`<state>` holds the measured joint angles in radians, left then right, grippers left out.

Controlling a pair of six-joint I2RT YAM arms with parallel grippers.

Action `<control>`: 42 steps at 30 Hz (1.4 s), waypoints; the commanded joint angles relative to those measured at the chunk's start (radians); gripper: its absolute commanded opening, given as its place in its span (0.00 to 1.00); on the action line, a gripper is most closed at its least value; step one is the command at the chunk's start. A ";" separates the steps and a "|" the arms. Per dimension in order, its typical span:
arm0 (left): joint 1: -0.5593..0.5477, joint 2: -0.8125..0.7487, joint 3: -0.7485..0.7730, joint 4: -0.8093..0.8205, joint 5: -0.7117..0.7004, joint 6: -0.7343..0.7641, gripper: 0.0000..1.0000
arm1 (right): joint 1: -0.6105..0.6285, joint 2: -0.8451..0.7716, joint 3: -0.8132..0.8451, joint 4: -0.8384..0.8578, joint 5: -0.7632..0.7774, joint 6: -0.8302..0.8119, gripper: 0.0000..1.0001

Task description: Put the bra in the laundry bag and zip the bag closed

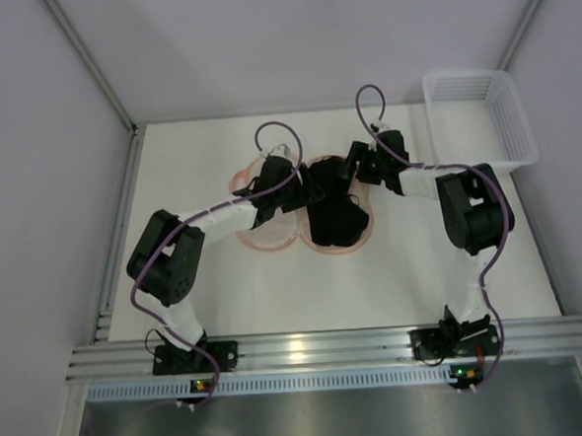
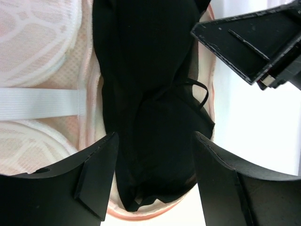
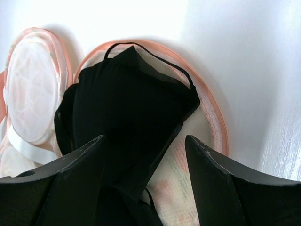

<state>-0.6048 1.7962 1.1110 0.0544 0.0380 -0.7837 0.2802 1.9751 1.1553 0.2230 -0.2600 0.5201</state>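
The laundry bag [image 1: 265, 241] lies unzipped on the table, its two round halves side by side with a pink rim [image 2: 141, 217]. The black bra [image 1: 332, 213] is bunched in the right half and reaches up to the hinge. My left gripper [image 1: 299, 185] hovers over the bra [image 2: 150, 94] from the left. Its jaws are open, with fabric under the gap [image 2: 156, 136]. My right gripper [image 1: 355, 165] comes in from the right, also open [image 3: 145, 139] above the bra [image 3: 127, 99] and the bag's pale mesh lining [image 3: 202, 155]. Neither pinches the cloth.
A white mesh basket [image 1: 478, 118] stands at the back right corner. The bag's left half [image 3: 30, 94] shows a pale padded disc and a white elastic band [image 2: 37, 103]. The right gripper's finger [image 2: 249, 42] crosses the left wrist view's top right.
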 commanded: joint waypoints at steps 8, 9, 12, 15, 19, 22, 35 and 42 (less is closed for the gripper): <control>-0.035 0.034 -0.028 0.087 0.005 -0.037 0.69 | 0.051 0.037 0.073 0.009 0.027 0.003 0.51; -0.039 0.032 -0.034 0.085 -0.003 -0.037 0.69 | 0.051 0.039 0.073 0.009 0.031 0.004 0.44; -0.041 0.028 -0.054 0.087 -0.027 -0.040 0.69 | 0.053 0.039 0.070 0.013 0.053 0.000 0.27; -0.041 0.031 -0.068 0.087 -0.027 -0.046 0.69 | 0.054 0.024 0.058 0.018 0.080 -0.003 0.06; -0.043 0.057 -0.054 0.087 -0.059 -0.039 0.69 | 0.053 -0.014 0.008 0.053 0.126 0.006 0.00; -0.043 0.071 -0.039 0.087 -0.066 -0.023 0.69 | 0.054 -0.051 -0.025 0.072 0.177 0.003 0.00; -0.062 0.144 0.000 0.142 -0.062 -0.020 0.44 | 0.054 -0.053 -0.060 0.110 0.159 0.020 0.00; -0.064 0.170 -0.011 0.193 -0.072 -0.025 0.16 | 0.054 -0.056 -0.062 0.102 0.169 0.003 0.00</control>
<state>-0.6624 1.9450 1.0866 0.1780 -0.0204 -0.8120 0.3248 1.9495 1.0992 0.2913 -0.1032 0.5327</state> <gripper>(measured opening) 0.207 0.006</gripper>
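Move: The bra lies in the open laundry bag. Its middle is about 6 cm to my left hand's right, 1 cm ahead and 7 cm below, with its left edge only some 2 cm right. The bag's open flap centres about 9 cm left of that hand and 3 cm ahead. From my right hand, just above the cloth, the bra's middle is about 7 cm back and 4 cm left, and its far cup about 4 cm left and 1 cm ahead. I close my right fingers fully on the bra's far cup while easing them about 1.5 cm left, draw them back right some 2 cm, then hold there. Meanwhile I sink my left hand about 6 cm, shifting roughly 2 cm right, onto the bra's left edge at its waist, and only once down do I start closing its fingers, nearly shut by the end. ##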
